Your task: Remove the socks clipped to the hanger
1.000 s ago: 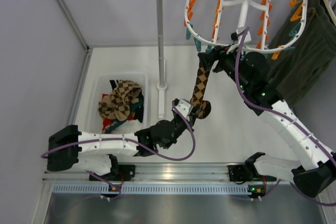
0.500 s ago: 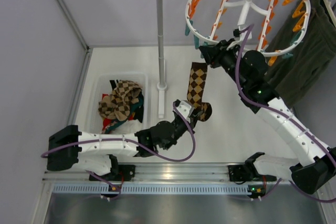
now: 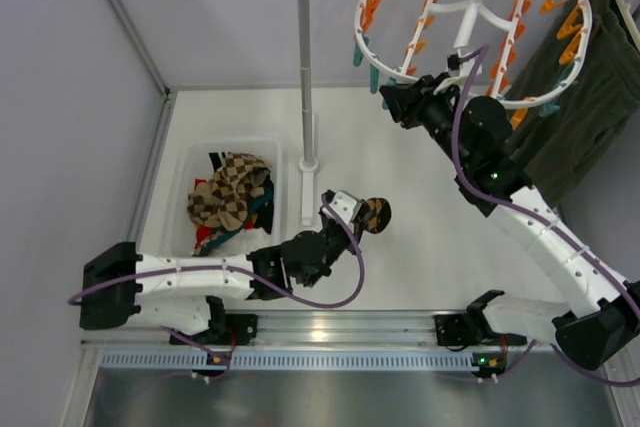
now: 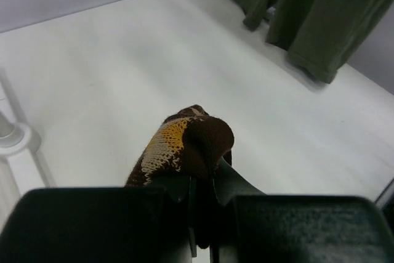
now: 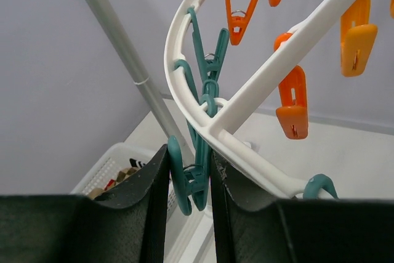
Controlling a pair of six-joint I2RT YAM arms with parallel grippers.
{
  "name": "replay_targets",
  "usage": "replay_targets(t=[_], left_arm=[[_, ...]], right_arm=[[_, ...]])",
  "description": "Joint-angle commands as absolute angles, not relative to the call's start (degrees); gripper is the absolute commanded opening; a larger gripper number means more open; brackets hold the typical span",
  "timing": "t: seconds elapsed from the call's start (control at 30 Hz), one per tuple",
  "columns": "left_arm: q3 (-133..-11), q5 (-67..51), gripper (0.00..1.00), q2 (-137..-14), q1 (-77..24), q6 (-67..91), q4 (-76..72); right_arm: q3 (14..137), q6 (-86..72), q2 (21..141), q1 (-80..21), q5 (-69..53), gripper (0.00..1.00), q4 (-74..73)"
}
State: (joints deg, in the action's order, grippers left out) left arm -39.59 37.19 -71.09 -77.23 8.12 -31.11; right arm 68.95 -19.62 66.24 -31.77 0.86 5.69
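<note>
A brown argyle sock [image 3: 375, 213] is bunched in my left gripper [image 3: 345, 209], low over the table and apart from the hanger. The left wrist view shows the jaws [image 4: 203, 180] shut on the sock's [image 4: 184, 146] brown and tan end. The white oval hanger [image 3: 470, 17] with orange and teal clips hangs from the pole at the top right. My right gripper [image 3: 392, 102] sits at its lower left rim. Its fingers press both sides of a teal clip [image 5: 194, 180] under the white rim [image 5: 246, 109]. No sock shows in that clip.
A white basket [image 3: 190, 162] at the left holds several argyle socks [image 3: 232, 192] with red and teal ones. The grey pole rack [image 3: 305, 67] stands between basket and hanger. A dark green garment [image 3: 585, 97] hangs at the right, seen too as the garment [image 4: 308, 10].
The sock came off the hanger and stayed in my left gripper, which barely moved. My right gripper closed on the teal clip. The hanger swung slightly.
</note>
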Motion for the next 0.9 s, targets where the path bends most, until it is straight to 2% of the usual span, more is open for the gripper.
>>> replay_targets(t=[0.0, 0.07, 0.1, 0.17, 0.2, 0.27, 0.3, 0.47, 0.6, 0.87], left_arm=[[-42.7, 41.3, 0.00, -67.0, -74.7, 12.2, -21.4], [-44.6, 40.9, 0.00, -65.1, -70.7, 15.5, -13.1], [-45.0, 41.1, 0.00, -64.4, -69.6, 16.1, -10.7], [-46.6, 41.7, 0.00, -61.9, -66.9, 17.7, -4.2], [-47.1, 41.6, 0.00, -61.0, -65.8, 18.3, -2.2], [-50.1, 41.7, 0.00, -58.6, -62.6, 21.2, 6.7], [-51.3, 42.1, 0.00, -57.8, -61.4, 22.7, 9.1], [-56.5, 44.1, 0.00, -54.1, -55.2, 24.7, 22.0], [-61.1, 40.3, 0.00, -53.4, -46.6, 25.8, 27.1], [-65.2, 32.1, 0.00, -54.5, -32.0, 25.8, 30.6]], right_arm=[[68.4, -20.0, 64.4, -32.2, -1.7, 0.25, 9.1], [68.3, -20.3, 63.9, -32.2, -2.9, 0.38, 8.3], [68.2, -20.4, 63.2, -32.2, -3.2, 0.49, 8.0], [67.8, -20.4, 62.4, -32.2, -4.1, 0.58, 7.2], [67.6, -20.3, 61.5, -32.2, -4.2, 0.71, 6.6], [66.9, -19.3, 60.5, -32.2, -4.2, 0.87, 5.2], [66.4, -19.0, 59.3, -32.2, -4.2, 0.99, 4.8], [64.6, -18.3, 55.7, -32.2, -8.2, 0.99, 2.5], [64.4, -18.9, 53.6, -32.2, -12.0, 0.99, 0.4], [63.3, -19.2, 49.6, -32.2, -13.4, 0.99, -6.1]])
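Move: The left hand already holds the freed checkered sock; the sock basket's middle lies about 34 cm to its left, 17 cm ahead and some 18 cm below, with the foot of the pole roughly 13 cm left and 27 cm ahead, on the table. The right hand's fingers are on a teal clip on the hanger rim; the next teal clip is about 3 cm ahead and 3 cm left, and the hanger's middle some 12 cm ahead and 14 cm right, slightly above. The right fingers let go of the teal clip, spreading wide, and draw back about 8 cm from the hanger rim. Still pinching the sock, the left hand sweeps some 26 cm left and about 11 cm forward to the basket, rising around 6 cm while turning roughly 45 degrees counter-clockwise and tipping its fingers down a little. ##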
